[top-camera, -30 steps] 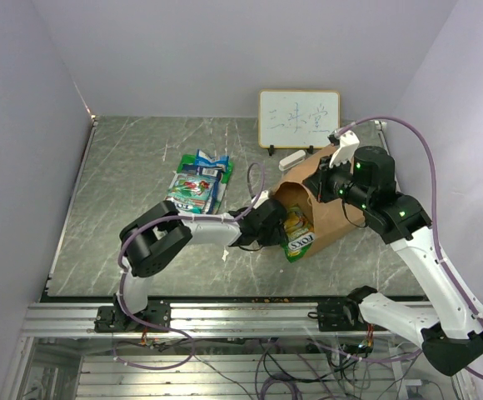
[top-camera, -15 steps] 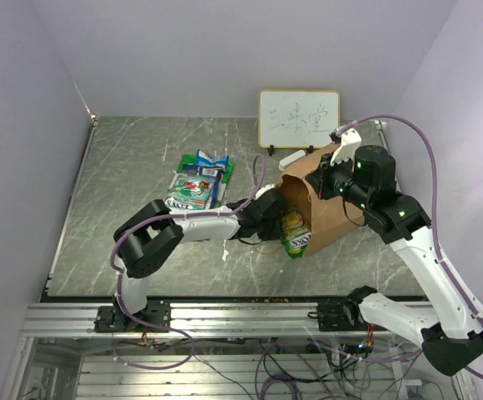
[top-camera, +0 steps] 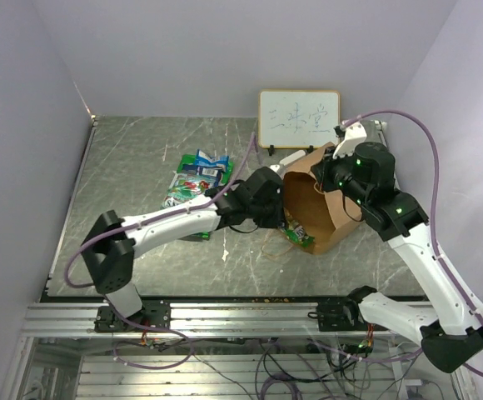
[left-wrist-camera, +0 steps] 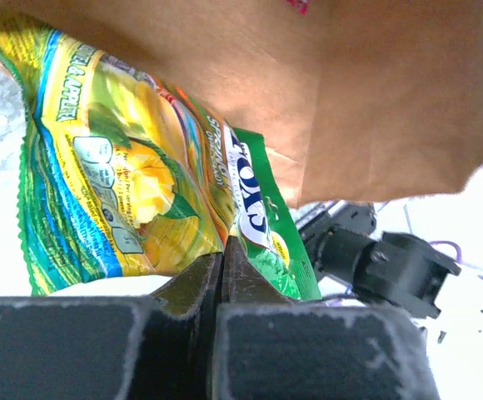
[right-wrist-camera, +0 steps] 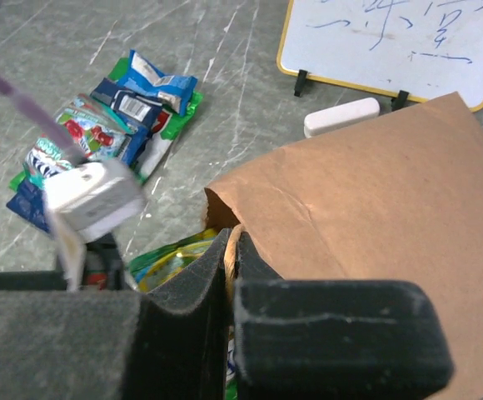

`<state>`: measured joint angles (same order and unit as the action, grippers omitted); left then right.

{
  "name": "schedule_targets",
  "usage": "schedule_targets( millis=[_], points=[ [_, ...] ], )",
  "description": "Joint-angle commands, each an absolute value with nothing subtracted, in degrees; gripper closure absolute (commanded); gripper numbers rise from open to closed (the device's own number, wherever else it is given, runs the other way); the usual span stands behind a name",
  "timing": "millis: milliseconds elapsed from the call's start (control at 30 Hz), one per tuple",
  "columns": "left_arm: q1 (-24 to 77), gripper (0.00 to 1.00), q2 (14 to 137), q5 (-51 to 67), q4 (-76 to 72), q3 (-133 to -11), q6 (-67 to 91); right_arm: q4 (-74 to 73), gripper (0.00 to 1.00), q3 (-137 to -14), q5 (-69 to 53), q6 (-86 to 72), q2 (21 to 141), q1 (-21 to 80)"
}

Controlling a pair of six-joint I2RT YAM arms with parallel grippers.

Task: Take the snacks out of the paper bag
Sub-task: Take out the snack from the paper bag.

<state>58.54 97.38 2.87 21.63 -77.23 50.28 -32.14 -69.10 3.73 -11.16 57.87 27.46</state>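
The brown paper bag (top-camera: 329, 208) lies at the right with its mouth facing left. My right gripper (top-camera: 325, 178) holds the bag's top up; in the right wrist view it (right-wrist-camera: 233, 242) is shut on a twisted handle of the paper bag (right-wrist-camera: 375, 192). My left gripper (top-camera: 280, 215) is at the mouth. In the left wrist view it (left-wrist-camera: 223, 243) is shut, pinching the lower edge of a yellow-green snack packet (left-wrist-camera: 125, 167) with a green end (left-wrist-camera: 271, 233). The packet (top-camera: 300, 237) pokes out of the mouth. Several snacks (top-camera: 196, 177) lie piled to the left.
A small framed whiteboard (top-camera: 298, 119) stands at the back, a white eraser (top-camera: 290, 158) in front of it. The bag's other handle (top-camera: 275, 247) trails on the table. Grey walls close in the left, the back and the right.
My left arm has stretched out and its gripper has shut at the bag's mouth and risen. The right gripper has lifted the bag's top a little; the left one has lifted the green-ended packet.
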Motion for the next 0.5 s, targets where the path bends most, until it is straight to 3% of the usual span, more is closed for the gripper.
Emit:
schedule_targets(
  millis=[0,233,467],
  points=[
    [58.5,0.93,90.4,6.3,25.0,-80.3,44.9,-29.3,1.0,-68.7,6.7,-12.0,56.7,27.6],
    [58.5,0.93,78.8,6.5,28.0,-77.2,41.5,-29.6,1.0,-69.4,5.0,-13.9,57.5,27.6],
    [58.2,0.93,67.4,-14.1,46.1,-81.4,36.9,-26.8,1.0,-66.5,5.8,-15.2,55.2,27.6]
  ],
)
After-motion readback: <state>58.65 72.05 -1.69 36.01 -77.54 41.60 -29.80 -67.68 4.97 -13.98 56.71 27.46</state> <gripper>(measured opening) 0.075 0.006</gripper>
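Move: Hanging already from the left fingers is the yellow-green snack pack; the snack pile it goes to lies about 26 cm to that hand's left, 17 cm ahead and 14 cm lower. The paper bag's middle is some 13 cm right of the left hand, 8 cm ahead and 6 cm below; the white eraser is roughly 28 cm ahead, 7 cm right, 15 cm down. From the right hand the pile is about 36 cm left, 9 cm ahead and 29 cm below. Drawing the pinched snack pack up and out of the bag's mouth, the left hand climbs about 13 cm, first nearly straight up and easing slightly back, then swinging faster to the left, away from the bag, by roughly 9 cm. Its wrist tips the fingers up some 15 degrees, grip kept shut. The right hand stays put, still pinching the bag's handle. ##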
